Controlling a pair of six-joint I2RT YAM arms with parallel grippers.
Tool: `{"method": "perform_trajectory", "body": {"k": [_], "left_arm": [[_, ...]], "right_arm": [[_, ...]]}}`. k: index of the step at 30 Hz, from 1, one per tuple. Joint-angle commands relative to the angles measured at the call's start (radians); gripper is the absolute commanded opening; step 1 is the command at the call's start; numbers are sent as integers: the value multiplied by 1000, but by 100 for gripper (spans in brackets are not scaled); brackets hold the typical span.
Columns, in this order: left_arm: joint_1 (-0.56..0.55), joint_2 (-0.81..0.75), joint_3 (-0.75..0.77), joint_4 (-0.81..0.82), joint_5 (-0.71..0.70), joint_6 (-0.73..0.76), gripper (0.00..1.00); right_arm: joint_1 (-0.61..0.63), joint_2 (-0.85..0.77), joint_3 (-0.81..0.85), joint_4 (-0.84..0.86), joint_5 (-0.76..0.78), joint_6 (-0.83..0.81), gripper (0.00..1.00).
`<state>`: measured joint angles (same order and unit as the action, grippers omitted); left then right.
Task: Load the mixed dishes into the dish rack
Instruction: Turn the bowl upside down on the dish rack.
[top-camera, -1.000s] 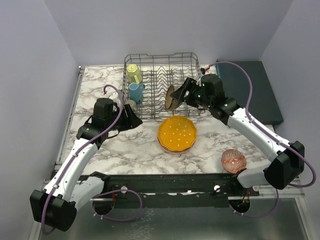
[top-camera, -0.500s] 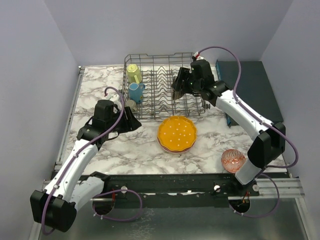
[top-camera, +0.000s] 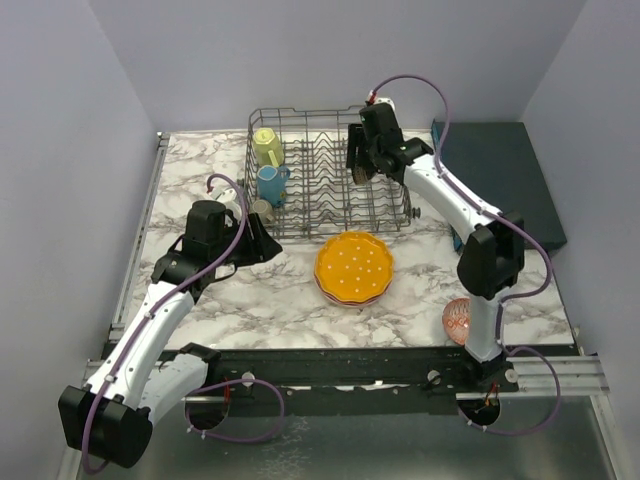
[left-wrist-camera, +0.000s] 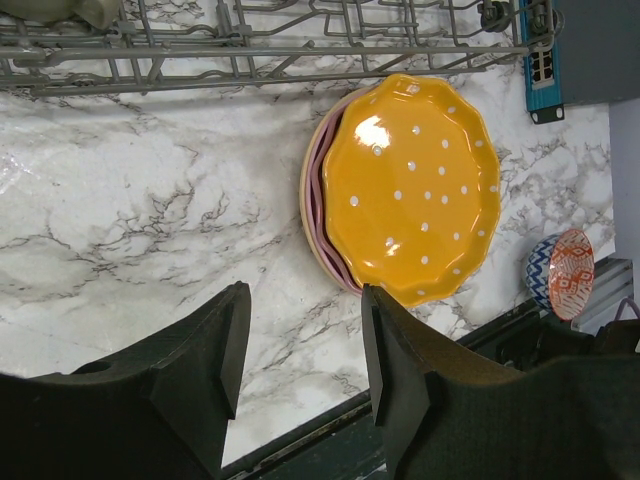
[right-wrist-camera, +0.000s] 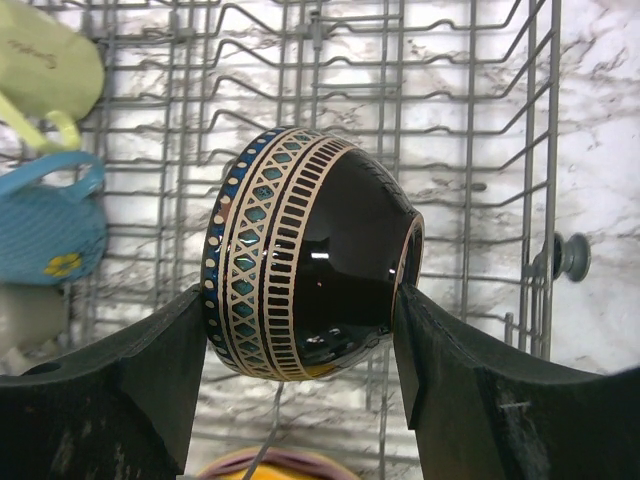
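My right gripper (right-wrist-camera: 300, 312) is shut on a dark brown bowl (right-wrist-camera: 310, 265) with a cream and teal band, held on its side above the dish rack (right-wrist-camera: 470, 150). From above, this gripper (top-camera: 360, 166) hangs over the right part of the grey wire rack (top-camera: 300, 112). A yellow mug (top-camera: 267, 147) and a blue mug (top-camera: 271, 183) sit in its left end. An orange dotted plate (top-camera: 354, 266) lies on a pink plate (left-wrist-camera: 318, 215) in front of the rack. My left gripper (left-wrist-camera: 303, 320) is open and empty, left of the plates. A red-patterned bowl (left-wrist-camera: 565, 272) stands near the table's front right.
A flat dark teal box (top-camera: 500, 170) lies right of the rack. A grey-olive mug (left-wrist-camera: 60, 10) sits at the rack's front left corner, close to my left gripper (top-camera: 262, 240). My right arm partly hides the red-patterned bowl (top-camera: 455, 320) from above.
My right arm has carried the dark bowl from the rack's front edge down and back, over the rack's right part. The left arm has hardly moved.
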<state>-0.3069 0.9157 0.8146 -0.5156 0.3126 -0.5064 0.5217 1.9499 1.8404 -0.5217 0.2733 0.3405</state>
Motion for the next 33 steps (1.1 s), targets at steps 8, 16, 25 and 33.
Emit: {"method": "perform_trajectory", "body": {"k": [8, 16, 25, 33], "left_arm": [[6, -20, -9, -7, -15, 23, 53], [6, -23, -9, -9, -21, 25, 53], [6, -24, -6, -8, -21, 26, 53], [6, -27, -6, -8, -21, 26, 53]], "right_arm": [[-5, 213, 284, -75, 222, -182, 35], [-7, 328, 385, -49, 291, -294, 34], [-7, 397, 399, 62, 340, -440, 33], [-5, 447, 411, 135, 376, -539, 33]]}}
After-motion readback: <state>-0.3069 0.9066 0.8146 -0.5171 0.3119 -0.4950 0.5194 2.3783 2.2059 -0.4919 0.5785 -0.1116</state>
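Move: At the far right of the dish rack, the empty spot for the bowl is about 11 cm ahead of the right hand, 4 cm to its right and some 13 cm below. The blue mug stands roughly 25 cm left and 5 cm ahead, the green mug 25 cm left and 19 cm ahead, and the plate stack about 18 cm back and 1 cm left. From the left hand that spot is some 33 cm ahead and 25 cm right. Rolling the bowl mouth-down as it travels, the right hand reaches about 9 cm forward while sinking some 7 cm and easing slightly right, towards the rack's far right corner. The wrist turns some 30 degrees, its left side dipping, and the fingers keep their pinch on the bowl. ##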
